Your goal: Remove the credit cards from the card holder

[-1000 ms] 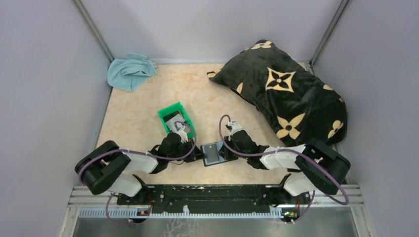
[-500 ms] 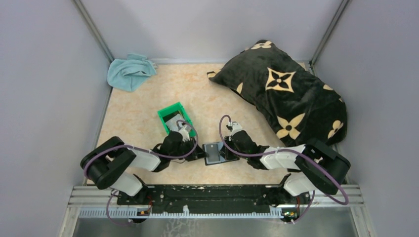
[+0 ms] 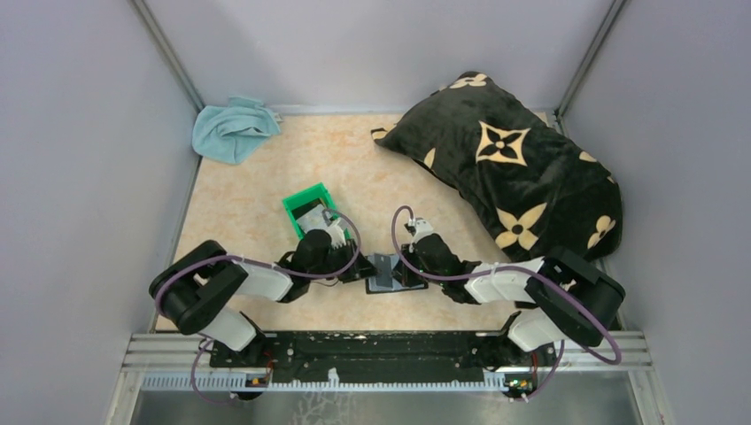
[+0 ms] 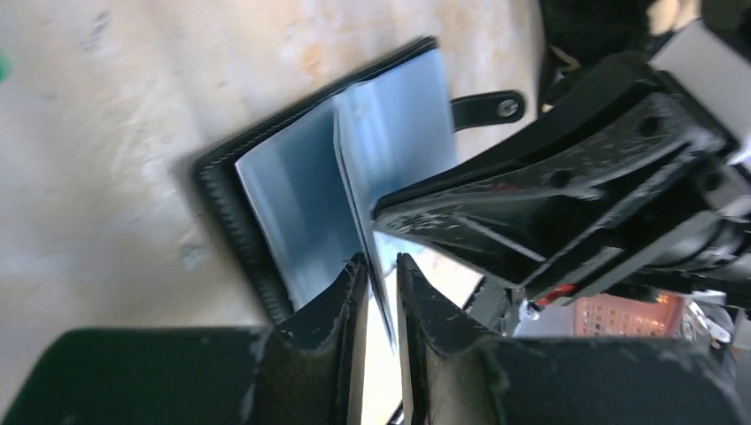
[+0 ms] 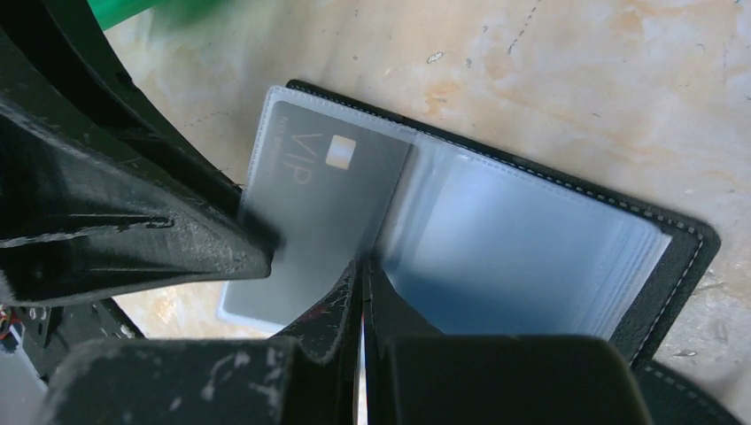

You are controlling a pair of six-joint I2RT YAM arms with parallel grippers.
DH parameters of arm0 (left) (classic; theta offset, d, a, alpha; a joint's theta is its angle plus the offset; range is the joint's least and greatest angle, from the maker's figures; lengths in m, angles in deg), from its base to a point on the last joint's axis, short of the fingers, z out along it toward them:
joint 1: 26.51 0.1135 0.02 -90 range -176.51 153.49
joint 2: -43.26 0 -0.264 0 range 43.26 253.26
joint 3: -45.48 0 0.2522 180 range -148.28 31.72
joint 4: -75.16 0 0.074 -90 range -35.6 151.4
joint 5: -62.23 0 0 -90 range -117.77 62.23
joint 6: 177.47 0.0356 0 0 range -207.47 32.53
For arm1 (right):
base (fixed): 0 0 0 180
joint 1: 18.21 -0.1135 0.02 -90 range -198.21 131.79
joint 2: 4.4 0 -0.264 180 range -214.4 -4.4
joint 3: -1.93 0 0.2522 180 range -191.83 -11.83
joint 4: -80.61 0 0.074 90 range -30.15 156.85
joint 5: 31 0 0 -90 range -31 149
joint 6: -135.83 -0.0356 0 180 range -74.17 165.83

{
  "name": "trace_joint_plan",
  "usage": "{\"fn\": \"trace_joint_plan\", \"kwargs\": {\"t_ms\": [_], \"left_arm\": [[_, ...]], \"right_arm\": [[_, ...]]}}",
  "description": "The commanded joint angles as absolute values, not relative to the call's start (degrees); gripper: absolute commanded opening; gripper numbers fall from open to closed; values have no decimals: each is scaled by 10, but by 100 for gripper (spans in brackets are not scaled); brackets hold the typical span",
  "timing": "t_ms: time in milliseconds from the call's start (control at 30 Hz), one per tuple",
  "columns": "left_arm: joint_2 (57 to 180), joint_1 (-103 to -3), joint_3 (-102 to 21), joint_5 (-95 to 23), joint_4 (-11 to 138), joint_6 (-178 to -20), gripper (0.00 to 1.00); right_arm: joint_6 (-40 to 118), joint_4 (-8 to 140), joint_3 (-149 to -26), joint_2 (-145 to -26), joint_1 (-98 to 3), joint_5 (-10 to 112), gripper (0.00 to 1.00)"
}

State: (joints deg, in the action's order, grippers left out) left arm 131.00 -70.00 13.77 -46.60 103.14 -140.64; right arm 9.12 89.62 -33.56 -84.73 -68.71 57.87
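Observation:
The card holder (image 3: pixel 383 283) lies open on the table between both arms, black with grey-blue sleeves (image 5: pixel 549 257). A grey credit card (image 5: pixel 310 204) marked VIP sits in the clear sleeve on its left side. My right gripper (image 5: pixel 363 264) is shut, its tips pressing down on the fold in the middle of the holder (image 4: pixel 283 195). My left gripper (image 4: pixel 379 262) stands at the holder's left edge, jaws narrowly open, with a thin raised sleeve leaf (image 4: pixel 390 133) passing between its fingers and a gap showing beside it. In the top view the left gripper (image 3: pixel 361 268) and right gripper (image 3: pixel 405 268) flank the holder.
A green bin (image 3: pixel 299 197) with a pale card (image 3: pixel 310 219) in it stands just beyond my left wrist. A teal cloth (image 3: pixel 232 128) lies at the back left. A large black pillow with tan flowers (image 3: pixel 514 168) fills the back right.
My left arm has moved slightly right, its gripper still at the holder's left edge. The holder's flat grey leaf now stands raised. The right gripper has stayed in place.

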Motion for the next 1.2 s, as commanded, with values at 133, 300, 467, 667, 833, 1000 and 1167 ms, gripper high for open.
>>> {"fn": "trace_joint_plan", "kwargs": {"t_ms": [133,300,467,667,833,1000,1167], "left_arm": [[1288,-710,85,-496,1052,-1409,24],[1291,-712,81,-494,1044,-1403,24],[1302,-715,82,-498,1057,-1406,24],[1310,-722,77,-497,1061,-1402,24],[1323,-732,69,-502,1068,-1405,24],[1327,-736,69,-501,1072,-1406,24],[1328,-741,68,-504,1077,-1410,24]], "right_arm": [[83,928,-328,-850,-693,558,0],[81,919,-319,-814,-693,569,0],[79,852,-317,-731,-693,620,3],[83,784,-326,-650,-691,668,34],[83,775,-337,-665,-687,668,42],[79,791,-352,-691,-687,656,42],[75,783,-349,-661,-687,677,40]]}}
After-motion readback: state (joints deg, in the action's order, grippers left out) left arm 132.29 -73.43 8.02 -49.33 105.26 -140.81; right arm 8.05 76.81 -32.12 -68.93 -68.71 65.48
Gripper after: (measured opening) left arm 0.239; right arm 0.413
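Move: Close by on either side of the raised card sleeve, both hands are already over the open card holder. From the left hand, whose slightly parted fingers straddle the sleeve's free edge, its middle is some 3 cm right, 1 cm ahead and 1 cm lower; the green box lies about 13 cm ahead and 13 cm left. From the shut right fingertips the sleeve's middle is about 2 cm left and 1 cm ahead at like height, the blue pages 4 cm right and 1 cm ahead. Keeping the sleeve's edge between its unmoving fingers, the left hand lifts about 3.5 cm while easing right, then drifts farther right, some 4 cm in all. The right hand lingers at the sleeve's root, then comes up about 5 cm and goes 3 cm right, opening to under half its range, before sinking again by 2 cm beside the sleeve's right face. ##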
